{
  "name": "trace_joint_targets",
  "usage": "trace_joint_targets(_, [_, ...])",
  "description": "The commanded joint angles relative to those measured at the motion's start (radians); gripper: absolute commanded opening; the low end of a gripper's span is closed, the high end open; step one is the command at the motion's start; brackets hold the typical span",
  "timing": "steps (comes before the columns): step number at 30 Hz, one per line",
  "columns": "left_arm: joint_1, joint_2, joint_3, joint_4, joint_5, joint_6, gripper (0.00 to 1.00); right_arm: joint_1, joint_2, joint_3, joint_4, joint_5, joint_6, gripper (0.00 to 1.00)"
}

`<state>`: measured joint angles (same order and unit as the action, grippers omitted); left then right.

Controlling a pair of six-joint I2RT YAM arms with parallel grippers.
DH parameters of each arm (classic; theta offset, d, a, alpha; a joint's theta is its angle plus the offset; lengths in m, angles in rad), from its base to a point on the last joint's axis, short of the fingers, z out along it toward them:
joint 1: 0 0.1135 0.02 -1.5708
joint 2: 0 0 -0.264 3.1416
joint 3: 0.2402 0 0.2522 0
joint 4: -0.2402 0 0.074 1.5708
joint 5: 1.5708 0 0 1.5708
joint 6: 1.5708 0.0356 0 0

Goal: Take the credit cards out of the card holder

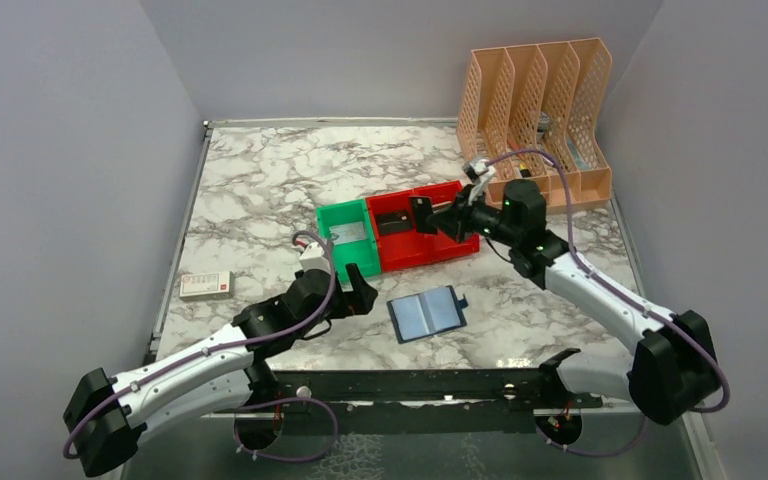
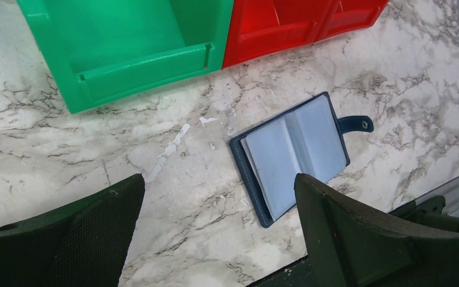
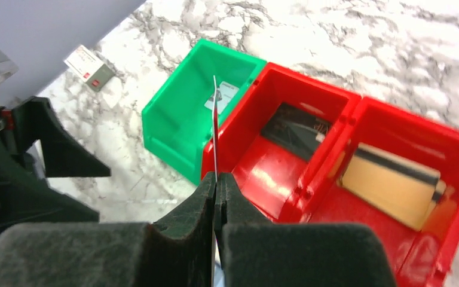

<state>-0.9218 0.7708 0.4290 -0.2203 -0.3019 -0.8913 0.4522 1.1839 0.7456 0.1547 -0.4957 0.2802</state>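
The card holder (image 1: 427, 313) (image 2: 296, 155) lies spread open on the marble table, its grey-blue inner panels facing up and its strap pointing right. My left gripper (image 1: 360, 290) (image 2: 218, 197) hangs just left of it, open, with nothing between its fingers (image 2: 358, 239). My right gripper (image 1: 438, 218) (image 3: 216, 179) is over the red bin, shut on a credit card (image 1: 422, 213) (image 3: 215, 125), which shows edge-on in the right wrist view. Other credit cards lie in the bins: a pale one (image 3: 224, 95) in the green bin, a dark one (image 3: 296, 128) and a tan one (image 3: 391, 182) in the red bin.
A green bin (image 1: 348, 238) (image 2: 131, 48) (image 3: 179, 119) and a two-compartment red bin (image 1: 430, 250) (image 2: 299, 24) (image 3: 275, 173) stand side by side mid-table. An orange file organiser (image 1: 535, 110) stands at the back right. A small white and red box (image 1: 206, 285) (image 3: 89, 67) lies at the left.
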Motion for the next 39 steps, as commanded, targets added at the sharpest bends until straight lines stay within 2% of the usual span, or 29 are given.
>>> trace_joint_targets(1, [0.008, -0.016, -0.03, -0.072, 0.004, -0.013, 0.99, 0.136, 0.108, 0.131, -0.071, 0.191, -0.35, 0.01])
trace_joint_targets(4, [0.008, -0.028, -0.022, -0.119, -0.013, -0.03, 0.99, 0.214, 0.146, 0.171, -0.109, 0.237, -0.551, 0.01])
trace_joint_targets(9, [0.009, -0.095, -0.027, -0.133, -0.031, -0.034, 0.99, 0.258, 0.164, 0.151, -0.09, 0.288, -0.826, 0.01])
trace_joint_targets(13, [0.011, -0.103, -0.015, -0.143, -0.035, -0.024, 0.99, 0.261, 0.229, 0.192, -0.13, 0.363, -0.919, 0.01])
trace_joint_targets(17, [0.01, -0.065, 0.006, -0.145, -0.024, -0.005, 0.99, 0.261, 0.313, 0.244, -0.234, 0.363, -1.048, 0.01])
trace_joint_targets(20, [0.011, -0.025, 0.021, -0.147, -0.035, -0.001, 0.99, 0.261, 0.345, 0.258, -0.228, 0.413, -1.078, 0.01])
trace_joint_targets(25, [0.011, -0.02, 0.03, -0.108, -0.061, -0.009, 0.99, 0.261, 0.399, 0.275, -0.219, 0.379, -1.159, 0.01])
trace_joint_targets(32, [0.011, -0.013, 0.034, -0.097, -0.04, -0.009, 0.99, 0.261, 0.518, 0.323, -0.176, 0.395, -1.152, 0.01])
trace_joint_targets(39, [0.011, -0.011, 0.048, -0.096, -0.04, -0.008, 0.99, 0.262, 0.627, 0.326, 0.013, 0.445, -1.17, 0.01])
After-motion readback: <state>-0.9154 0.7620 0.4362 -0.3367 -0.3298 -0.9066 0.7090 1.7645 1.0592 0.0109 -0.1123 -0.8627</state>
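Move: The black cards in the left red compartment, where the held black card is headed, lie about 7 cm ahead of the right hand, 9 cm to its left and 17 cm below. At that same depth, the gold cards in the next compartment are some 8 cm ahead and 2 cm to the right, the open card holder about 13 cm back and 1 cm left. From the left hand, the black cards lie roughly 17 cm ahead, 8 cm right and 8 cm lower. Keep the black card pinched in the shut right fingers and swing it left about 5 cm almost level, then lower it some 12 cm while reaching forward, down towards the black cards in the left red compartment. Meanwhile roll the wrist about 60 degrees, counter-clockwise seen from behind the hand, and tip the fingers further down. Let the open left gripper ease a couple of centimetres left and down. ##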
